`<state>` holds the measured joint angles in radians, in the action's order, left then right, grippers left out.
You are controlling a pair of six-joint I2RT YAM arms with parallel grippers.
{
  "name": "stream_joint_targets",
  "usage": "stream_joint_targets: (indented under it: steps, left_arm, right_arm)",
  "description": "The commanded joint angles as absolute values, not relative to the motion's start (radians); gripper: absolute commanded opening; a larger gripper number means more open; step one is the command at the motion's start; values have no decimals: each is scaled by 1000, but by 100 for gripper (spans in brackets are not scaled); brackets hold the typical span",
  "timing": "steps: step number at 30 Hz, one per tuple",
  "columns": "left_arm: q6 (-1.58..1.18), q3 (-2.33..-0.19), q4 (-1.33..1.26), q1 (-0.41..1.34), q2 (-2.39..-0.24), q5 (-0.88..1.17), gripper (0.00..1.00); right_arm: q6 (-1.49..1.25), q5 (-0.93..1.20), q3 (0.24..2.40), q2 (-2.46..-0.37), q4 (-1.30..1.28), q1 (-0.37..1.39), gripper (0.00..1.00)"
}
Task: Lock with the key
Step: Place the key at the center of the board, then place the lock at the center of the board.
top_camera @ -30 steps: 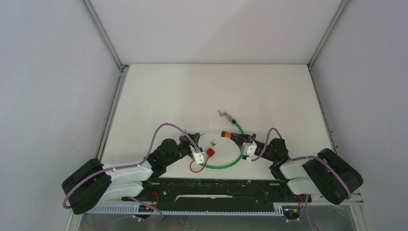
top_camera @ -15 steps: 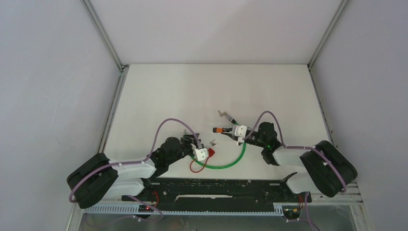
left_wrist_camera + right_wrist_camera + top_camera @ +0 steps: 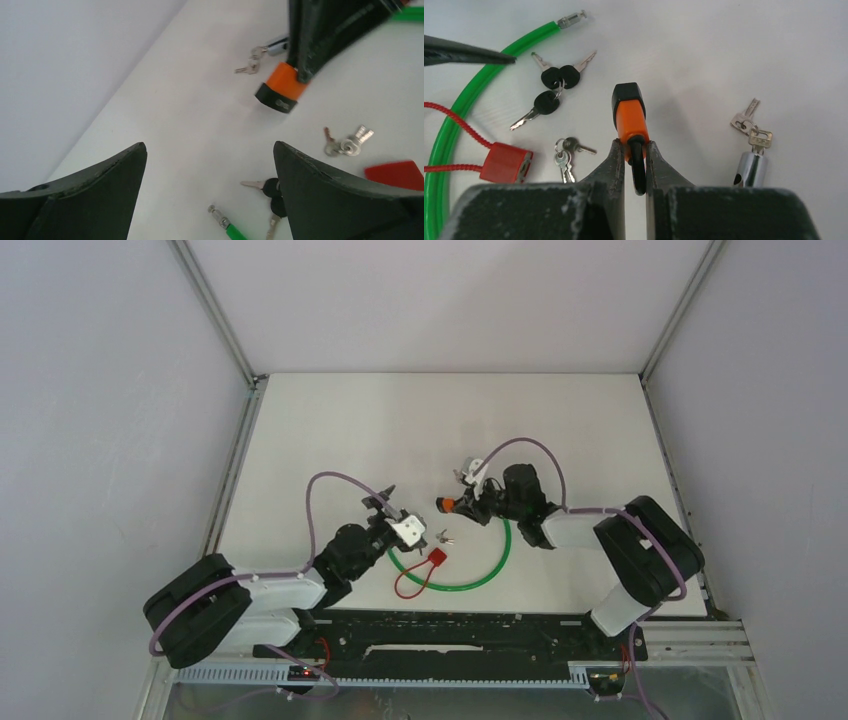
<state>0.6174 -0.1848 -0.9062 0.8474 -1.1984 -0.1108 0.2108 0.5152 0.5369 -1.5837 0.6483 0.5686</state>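
My right gripper is shut on the black shackle of an orange padlock, whose black base points away from me. The same padlock shows at mid-table with my right gripper to the right of it. My left gripper is open and empty, hovering over the table facing the padlock. A bunch of black-headed keys lies by its right finger. A small silver key bunch lies between the padlock and a red lock.
A green cable curves round the keys, its metal end below my left gripper. A chrome lock with keys in it lies right of the padlock. The red lock trails a red wire loop. The table's side walls stand well off.
My left gripper has opened and moved a little toward the far side, leaving the red lock on the table. My right gripper has carried the orange padlock away from the near edge and leftward.
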Motion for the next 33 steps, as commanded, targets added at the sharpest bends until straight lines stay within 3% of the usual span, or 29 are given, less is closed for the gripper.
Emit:
stream_joint_targets:
  steps: [1,9,13,23,29,32,33]
  left_arm:
    - [372,-255,-1007,845,-1197,-414,100]
    - [105,-501,-525,836,-1160,-782,100]
    - [99,-470,-576,835,-1150,-837,100]
    - [101,-535,-510,853,-1183,-860,100]
    - [92,-456,-672,862,-991,-791,100]
    - [121,-449,-755,860,-999,-789,100]
    - [125,-457,-755,859,-1018,-796,100]
  right_arm:
    - [198,477,673,-1657,480,610,11]
    - [155,334,719,-1695,424,632,26]
    - [138,301,722,-1695,431,628,38]
    - [47,136,730,-1667,455,618,47]
    - [-50,30,730,-1624,458,616,52]
    - [-108,-36,730,-1598,442,612,53]
    - [-125,-56,730,-1587,432,608,58]
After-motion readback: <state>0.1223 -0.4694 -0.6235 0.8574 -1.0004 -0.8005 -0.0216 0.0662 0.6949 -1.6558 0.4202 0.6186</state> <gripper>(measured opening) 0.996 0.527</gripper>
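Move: The right hand holds the orange padlock by its shackle; the mid-board spot for it lies about 3 cm left, 1 cm ahead and 4 cm below. From that hand, the silver keys are 6 cm back and 3 cm left, the chrome lock 4 cm ahead and 4 cm right, both some 5 cm lower. From the empty left hand the spot is roughly 4 cm ahead, 7 cm right and 10 cm down. Right hand lowers the orange padlock about 3 cm, opens and swings forward-right; open left hand withdraws up and left. ##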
